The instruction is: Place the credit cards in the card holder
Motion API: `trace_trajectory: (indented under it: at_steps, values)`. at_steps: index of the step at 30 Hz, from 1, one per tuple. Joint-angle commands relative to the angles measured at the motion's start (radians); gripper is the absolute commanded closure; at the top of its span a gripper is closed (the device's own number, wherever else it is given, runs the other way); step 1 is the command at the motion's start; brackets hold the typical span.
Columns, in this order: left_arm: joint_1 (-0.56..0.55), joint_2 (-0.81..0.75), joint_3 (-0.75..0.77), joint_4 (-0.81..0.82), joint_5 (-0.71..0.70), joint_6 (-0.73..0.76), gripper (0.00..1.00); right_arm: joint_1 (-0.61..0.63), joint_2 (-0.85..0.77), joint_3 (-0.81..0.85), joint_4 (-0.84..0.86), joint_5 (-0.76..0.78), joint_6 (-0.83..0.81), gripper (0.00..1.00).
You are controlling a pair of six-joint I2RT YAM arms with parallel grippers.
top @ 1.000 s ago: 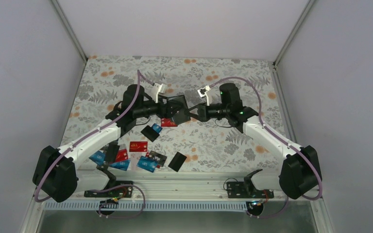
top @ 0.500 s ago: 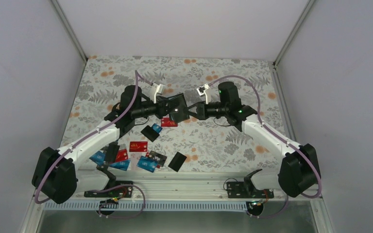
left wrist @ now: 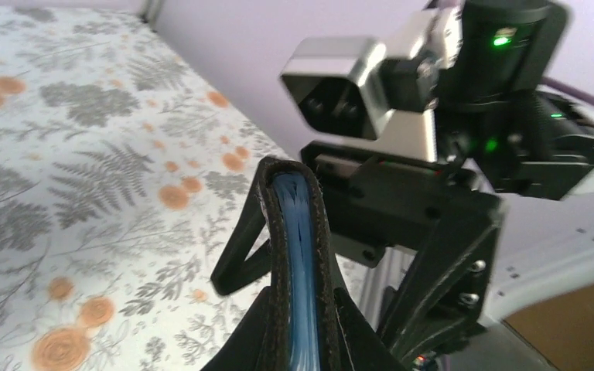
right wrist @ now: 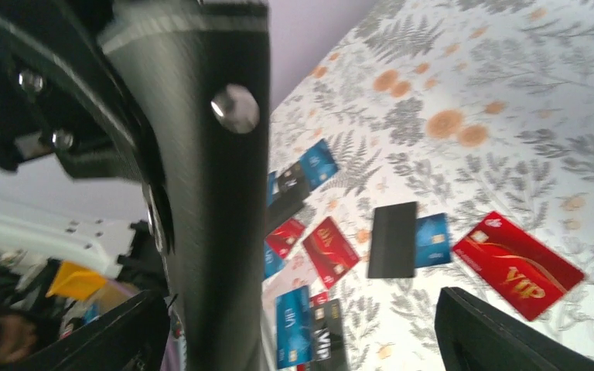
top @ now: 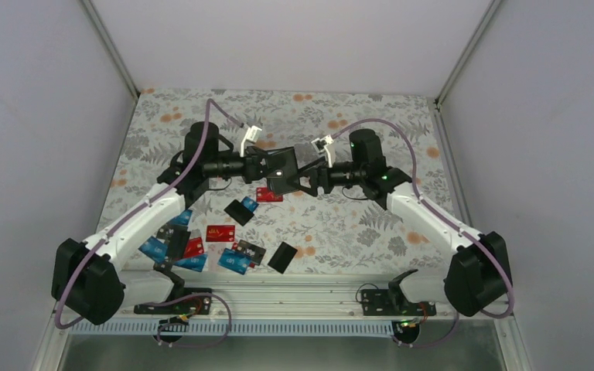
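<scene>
The card holder (top: 282, 170), a black folding wallet, hangs above the middle of the table, and my left gripper (top: 267, 166) is shut on it. In the left wrist view its edge (left wrist: 298, 232) stands upright, blue inside, pinched between my left gripper's (left wrist: 303, 309) fingers. My right gripper (top: 304, 182) stands open just right of the holder. In the right wrist view the holder's black face (right wrist: 209, 193) with a metal stud fills the left side, between the wide-apart fingers of my right gripper (right wrist: 298, 305). Credit cards lie on the table below: a red one (top: 269, 195), a black one (top: 238, 212), a blue one (top: 233, 262).
More cards are scattered near the front left: a red one (top: 220, 233), a black one (top: 282, 257) and a stack by the left arm (top: 178, 243). The floral cloth (top: 371, 224) covers the table. Grey walls close in on three sides.
My left gripper has shut on the card holder and drawn it slightly up and left. My right gripper, shut on the holder before, has opened and let it go.
</scene>
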Motion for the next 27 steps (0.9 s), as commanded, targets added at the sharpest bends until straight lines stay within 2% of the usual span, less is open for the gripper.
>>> trace_trajectory:
  at_steps: [1, 7, 12, 17, 22, 27]
  values:
    - [0.013, 0.000, 0.087, -0.067, 0.214, 0.043, 0.97, -0.005, -0.072, -0.037, 0.073, -0.171, -0.052, 0.15]
    - [0.016, 0.005, 0.160, -0.169, 0.301, 0.116, 0.97, -0.009, -0.118, -0.031, 0.111, -0.348, -0.051, 0.26]
    - [0.016, 0.001, 0.185, -0.169, 0.383, 0.128, 0.97, -0.008, -0.136, -0.023, 0.152, -0.447, -0.026, 0.42]
    - [0.015, -0.005, 0.193, -0.145, 0.414, 0.109, 0.97, -0.005, -0.132, -0.017, 0.163, -0.467, -0.012, 0.57]
    - [0.004, 0.002, 0.188, -0.107, 0.419, 0.081, 0.97, 0.022, -0.099, -0.009, 0.161, -0.461, -0.014, 0.68]
    - [-0.021, 0.007, 0.190, -0.095, 0.417, 0.076, 0.97, 0.049, -0.063, 0.011, 0.132, -0.425, -0.033, 0.68]
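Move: The card holder is already pinched in the left fingers, its middle about 4 cm to that hand's right and 2 cm back, roughly level. From the right hand's open fingers, its middle lies some 6 cm left and 1 cm ahead, also about level. On the table about 25 cm beneath the left hand, a red card lies roughly 8 cm ahead and 1 cm right, and a black card 3 cm ahead and 8 cm left. The card holder, still pinched by the left fingers, is drawn back and lifted about 6 cm each way while that hand turns clockwise some 20 degrees. The right hand goes back about 8 cm and up 7 alongside, turning counter-clockwise about 25 degrees, and its wide-open fingers close to about a third open around the holder's free right-hand end; a grip there can't be made out. ##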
